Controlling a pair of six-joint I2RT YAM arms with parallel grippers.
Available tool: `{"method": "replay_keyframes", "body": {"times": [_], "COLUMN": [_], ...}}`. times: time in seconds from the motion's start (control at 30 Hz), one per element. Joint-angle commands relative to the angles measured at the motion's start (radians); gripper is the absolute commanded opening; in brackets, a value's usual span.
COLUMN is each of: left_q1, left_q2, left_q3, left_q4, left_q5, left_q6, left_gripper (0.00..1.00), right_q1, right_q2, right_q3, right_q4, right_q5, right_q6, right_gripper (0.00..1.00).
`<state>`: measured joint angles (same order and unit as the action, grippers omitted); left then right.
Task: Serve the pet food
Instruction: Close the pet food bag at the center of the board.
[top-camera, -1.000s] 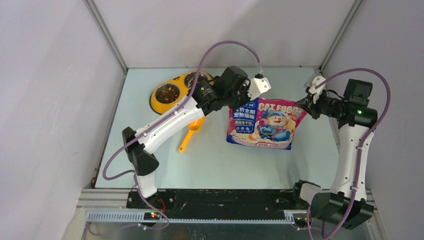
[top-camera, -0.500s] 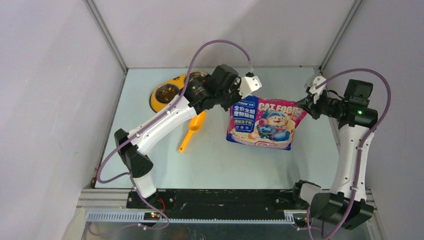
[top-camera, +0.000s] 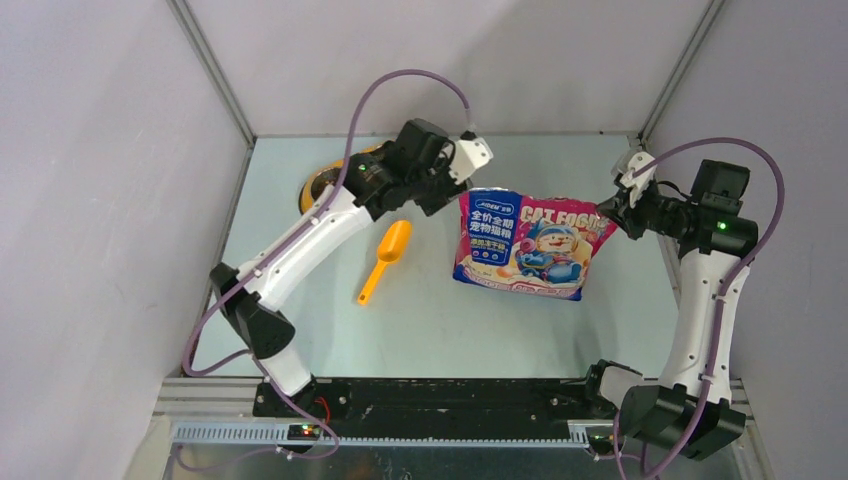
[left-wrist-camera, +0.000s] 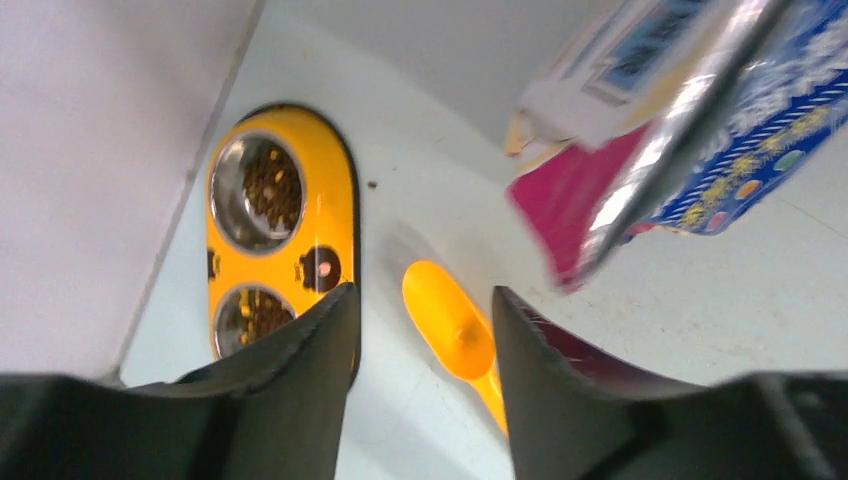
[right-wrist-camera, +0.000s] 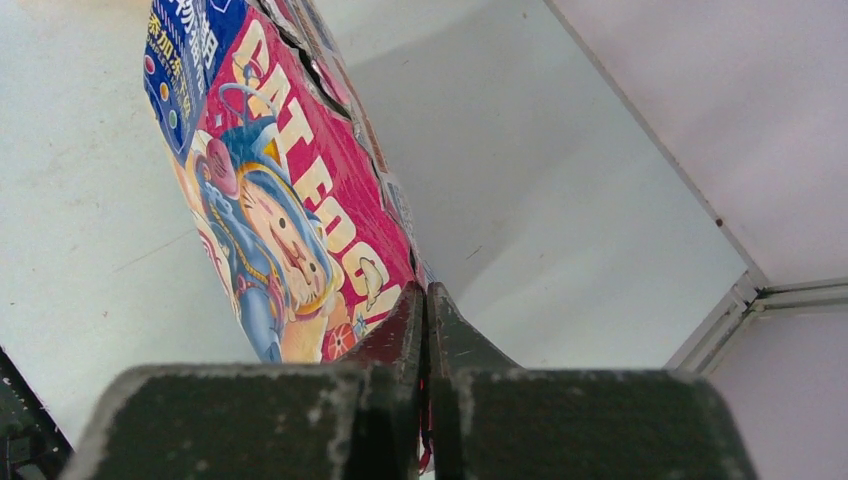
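The blue-and-pink pet food pouch (top-camera: 528, 245) stands on the table, its cartoon face toward the near edge. My right gripper (top-camera: 608, 212) is shut on its top right corner; the right wrist view shows the pouch (right-wrist-camera: 270, 200) edge pinched between the jaws (right-wrist-camera: 427, 295). Open and holding nothing, my left gripper (top-camera: 443, 195) hangs just left of the pouch's top left corner. Between its fingers (left-wrist-camera: 420, 300) I see the table and the orange scoop (left-wrist-camera: 450, 320), with the pouch (left-wrist-camera: 690, 130) up to the right. Brown kibble (left-wrist-camera: 265, 190) lies in both steel bowls.
The yellow double feeder (left-wrist-camera: 330, 200) sits at the back left, mostly hidden under my left arm in the top view (top-camera: 318, 185). The orange scoop (top-camera: 385, 258) lies between feeder and pouch. Walls enclose the table on three sides.
My left gripper has opened and let go of the pouch's top left corner, and it has drawn back to the left. The right gripper keeps its hold.
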<state>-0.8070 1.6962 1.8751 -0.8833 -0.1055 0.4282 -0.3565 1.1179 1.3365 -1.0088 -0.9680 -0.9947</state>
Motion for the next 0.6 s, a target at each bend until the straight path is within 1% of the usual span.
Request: {"method": "replay_keyframes", "body": {"times": [0.0,0.03,0.07,0.1,0.13,0.17,0.2,0.23,0.27,0.33,0.37,0.43,0.47,0.57], "left_q1": [0.042,0.043,0.048,0.051,0.057,0.061,0.068,0.073,0.083,0.103,0.112,0.143,0.165,0.226], "left_q2": [-0.093,-0.099,-0.111,-0.117,-0.132,-0.148,-0.157,-0.176,-0.185,-0.211,-0.230,-0.259,-0.269,-0.318], "left_q3": [-0.001,-0.001,-0.001,-0.003,-0.006,-0.009,-0.016,-0.021,-0.031,-0.046,-0.050,-0.071,-0.078,-0.116], "left_q4": [-0.005,-0.006,-0.005,-0.006,-0.006,-0.004,-0.002,0.003,0.006,0.013,0.015,0.020,0.022,0.037], "left_q5": [-0.065,-0.062,-0.060,-0.056,-0.053,-0.046,-0.039,-0.037,-0.029,-0.014,-0.009,0.011,0.028,0.070], "left_q6": [0.007,0.007,0.004,0.004,0.000,-0.001,-0.005,-0.006,-0.013,-0.025,-0.032,-0.052,-0.063,-0.091], "left_gripper": [0.68,0.70,0.77,0.81,0.88,0.92,0.98,0.99,0.99,1.00,1.00,1.00,1.00,1.00], "right_q1": [-0.032,-0.032,-0.032,-0.032,-0.032,-0.032,-0.032,-0.032,-0.032,-0.032,-0.032,-0.030,-0.030,-0.031], "right_q2": [-0.033,-0.038,-0.040,-0.047,-0.051,-0.058,-0.062,-0.070,-0.075,-0.097,-0.104,-0.126,-0.141,-0.170], "right_q3": [0.018,0.018,0.018,0.019,0.019,0.019,0.019,0.019,0.019,0.019,0.019,0.019,0.019,0.024], "right_q4": [0.095,0.094,0.093,0.094,0.094,0.098,0.100,0.105,0.109,0.131,0.140,0.168,0.194,0.221], "right_q5": [0.057,0.058,0.058,0.058,0.058,0.057,0.057,0.056,0.056,0.059,0.063,0.079,0.085,0.094], "right_q6": [-0.008,-0.009,-0.009,-0.009,-0.007,-0.004,0.003,0.007,0.017,0.044,0.056,0.105,0.147,0.200], "right_gripper": [0.06,0.11,0.20,0.24,0.33,0.37,0.47,0.51,0.59,0.69,0.72,0.74,0.75,0.76]}}
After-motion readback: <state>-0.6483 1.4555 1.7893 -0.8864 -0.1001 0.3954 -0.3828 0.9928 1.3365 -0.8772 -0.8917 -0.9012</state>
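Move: The pet food bag stands closed, its middle some 14 cm left of the right hand, 3 cm nearer the base and 15 cm below; that hand still pinches its top right corner. From the left hand, already off the bag, its middle lies about 21 cm right, 6 cm back and 14 cm down. The yellow scoop lies roughly 11 cm left of the left hand and 5 cm back, the pet bowl 18 cm left and 13 cm ahead, both some 26 cm down. The bag's top right corner comes free as the right hand opens from shut to about three-quarters, shifts slightly right, then rises some 4 cm, its fingers tipping up about 10 degrees. The left hand, already half open, opens fully while drawing away from the bag, about 9 cm left and 6 cm up. ##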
